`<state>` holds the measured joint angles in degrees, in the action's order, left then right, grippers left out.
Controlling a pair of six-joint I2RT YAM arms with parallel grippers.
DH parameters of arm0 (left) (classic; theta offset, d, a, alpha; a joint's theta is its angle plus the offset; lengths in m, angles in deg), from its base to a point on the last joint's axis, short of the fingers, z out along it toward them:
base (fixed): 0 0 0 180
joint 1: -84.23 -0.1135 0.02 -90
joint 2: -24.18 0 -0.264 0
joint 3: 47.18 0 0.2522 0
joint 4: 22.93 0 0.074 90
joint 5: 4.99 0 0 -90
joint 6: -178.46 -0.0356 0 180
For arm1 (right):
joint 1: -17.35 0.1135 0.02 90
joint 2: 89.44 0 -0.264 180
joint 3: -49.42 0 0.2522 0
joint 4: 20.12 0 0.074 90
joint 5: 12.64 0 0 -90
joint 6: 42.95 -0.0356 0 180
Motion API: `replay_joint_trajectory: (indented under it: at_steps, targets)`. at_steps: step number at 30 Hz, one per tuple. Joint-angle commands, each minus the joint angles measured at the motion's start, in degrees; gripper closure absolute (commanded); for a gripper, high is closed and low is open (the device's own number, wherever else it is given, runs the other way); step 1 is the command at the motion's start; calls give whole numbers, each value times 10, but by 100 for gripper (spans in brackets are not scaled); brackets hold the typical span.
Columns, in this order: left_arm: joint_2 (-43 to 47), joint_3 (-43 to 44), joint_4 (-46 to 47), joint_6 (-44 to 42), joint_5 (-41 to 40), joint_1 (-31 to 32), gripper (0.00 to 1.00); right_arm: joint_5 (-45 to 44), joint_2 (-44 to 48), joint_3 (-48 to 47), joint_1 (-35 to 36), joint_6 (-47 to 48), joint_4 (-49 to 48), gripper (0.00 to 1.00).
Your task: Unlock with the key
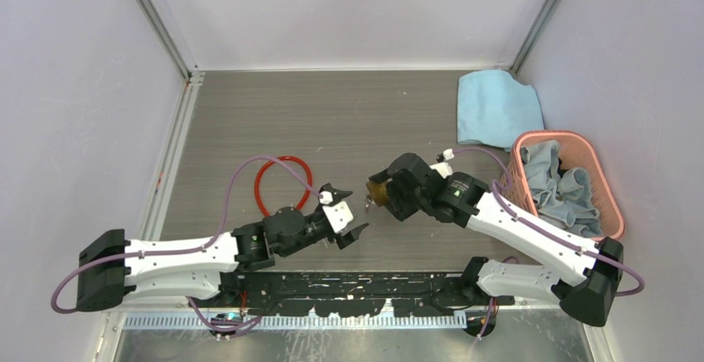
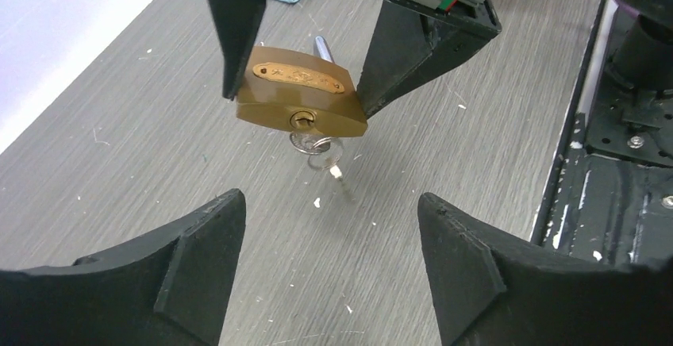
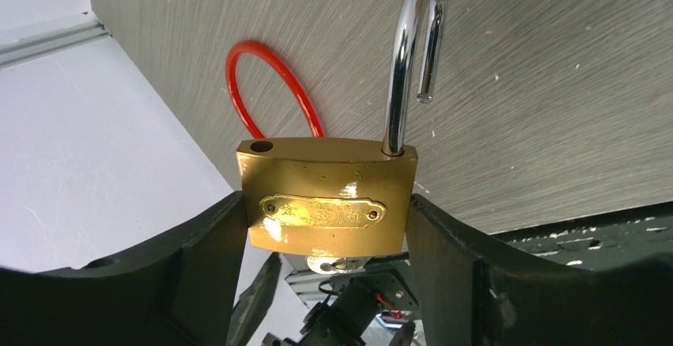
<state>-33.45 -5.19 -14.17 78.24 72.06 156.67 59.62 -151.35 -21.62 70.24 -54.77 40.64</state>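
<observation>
My right gripper (image 3: 325,211) is shut on the brass padlock (image 3: 327,203) and holds it off the table by its two sides. The steel shackle (image 3: 413,52) is swung open, its free end out of the body. The key (image 2: 317,149) hangs at the keyhole on the padlock's (image 2: 301,96) underside, a second small key dangling from its ring. In the right wrist view the key (image 3: 341,264) shows just below the brass body. My left gripper (image 2: 329,203) stands open a short way in front of the key, nothing between its fingers. From above, the padlock (image 1: 378,189) sits between both grippers.
A red cable lock (image 1: 282,183) lies looped on the table behind my left gripper (image 1: 355,210). A pink basket (image 1: 573,139) with grey-blue cloths stands at the right. A light blue cloth (image 1: 494,109) lies behind it. Walls close in on three sides.
</observation>
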Motion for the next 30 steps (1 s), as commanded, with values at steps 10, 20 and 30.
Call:
replay_joint_trajectory:
  at_steps: [10,20,30]
  targets:
    - [116,-14,-95,161,-67,6,11,-153,87,39,2,96,-74,99]
    - [189,14,-311,255,-194,6,0,-223,132,89,2,150,-36,99]
    - [225,33,-438,312,-292,5,0,-228,146,120,2,142,47,99]
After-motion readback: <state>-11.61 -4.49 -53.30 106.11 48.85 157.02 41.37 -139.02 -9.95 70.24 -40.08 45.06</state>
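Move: Ahead and to the right of the empty left hand, the open padlock stands about 5 cm forward, 6 cm right and near hand height. Its keys are nearer, 3 cm forward and 4 cm right, and the red cable lock lies some 18 cm left, 6 cm farther out, 17 cm below. The right hand has the padlock at its pads; the cable lock is 27 cm to that hand's left, 3 cm ahead and 17 cm below. Carrying the open padlock off to the right with an unchanged grip, the right hand travels about 9 cm, sinks in the latter half and rolls some 20 degrees, its left side dropping. The free left hand opens fully and swings about 12 cm left, away from the padlock and towards the red cable lock, turning counter-clockwise and tipping down. ##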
